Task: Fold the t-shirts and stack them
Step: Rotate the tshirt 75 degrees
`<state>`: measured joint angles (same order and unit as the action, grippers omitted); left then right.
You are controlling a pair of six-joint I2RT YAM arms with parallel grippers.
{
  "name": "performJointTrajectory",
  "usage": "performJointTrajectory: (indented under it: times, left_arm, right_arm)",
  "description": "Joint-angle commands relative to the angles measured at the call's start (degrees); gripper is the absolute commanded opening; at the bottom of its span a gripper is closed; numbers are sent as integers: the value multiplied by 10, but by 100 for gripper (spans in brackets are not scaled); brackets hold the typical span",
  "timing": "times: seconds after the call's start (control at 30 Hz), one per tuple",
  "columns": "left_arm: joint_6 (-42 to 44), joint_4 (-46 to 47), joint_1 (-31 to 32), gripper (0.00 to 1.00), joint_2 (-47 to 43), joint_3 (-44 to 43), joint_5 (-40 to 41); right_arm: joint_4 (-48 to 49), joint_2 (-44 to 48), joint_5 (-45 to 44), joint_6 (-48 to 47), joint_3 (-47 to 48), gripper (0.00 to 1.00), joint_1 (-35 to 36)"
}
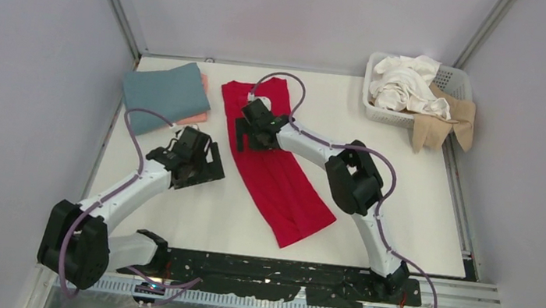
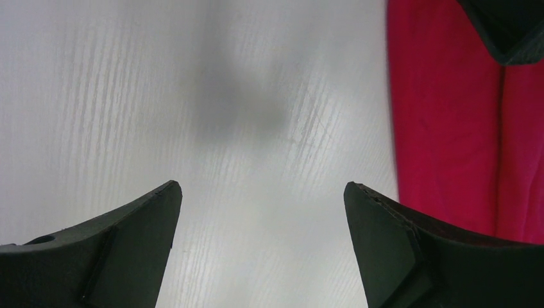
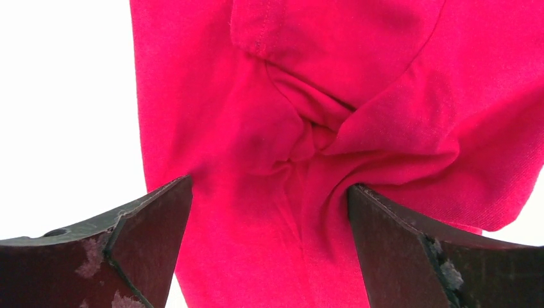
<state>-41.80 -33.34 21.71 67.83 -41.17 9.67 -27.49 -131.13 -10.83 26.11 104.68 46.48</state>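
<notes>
A bright red t-shirt (image 1: 282, 179) lies folded into a long strip down the middle of the table. My right gripper (image 1: 247, 137) hovers over its upper part, open, with bunched red cloth (image 3: 301, 141) between the spread fingers (image 3: 147, 224) but not pinched. My left gripper (image 1: 204, 163) is open and empty over bare table just left of the red shirt, whose edge shows in the left wrist view (image 2: 449, 115). A folded teal-blue shirt (image 1: 165, 94) lies on a salmon pink one (image 1: 197, 117) at the back left.
A white slotted basket (image 1: 451, 83) at the back right holds a white shirt (image 1: 408, 84) and a tan shirt (image 1: 442, 124) that hangs over its front. Grey walls enclose the table on three sides.
</notes>
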Motion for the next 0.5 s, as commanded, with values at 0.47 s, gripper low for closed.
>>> performJointTrajectory:
  times: [0.47]
  left_arm:
    - [19,118,350,98,9,-17,-161]
  right_arm:
    - [41,512,-117,45,-452,95,-64]
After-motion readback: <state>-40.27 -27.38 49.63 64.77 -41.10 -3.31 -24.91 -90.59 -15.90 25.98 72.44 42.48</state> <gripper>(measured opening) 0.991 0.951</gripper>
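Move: The red t-shirt's near end lies about 29 cm to the left hand's right, 15 cm back and 5 cm below; the shirt's far end is some 28 cm ahead of that hand and 12 cm right, the folded blue stack 21 cm ahead and 17 cm left. From the right hand, low over the shirt's middle, the near end is roughly 20 cm right, 26 cm back and 2 cm down, the far end 18 cm straight ahead. Left hand swings 15 cm right and back towards the near end; right lifts off, 13 cm up and rightward. ##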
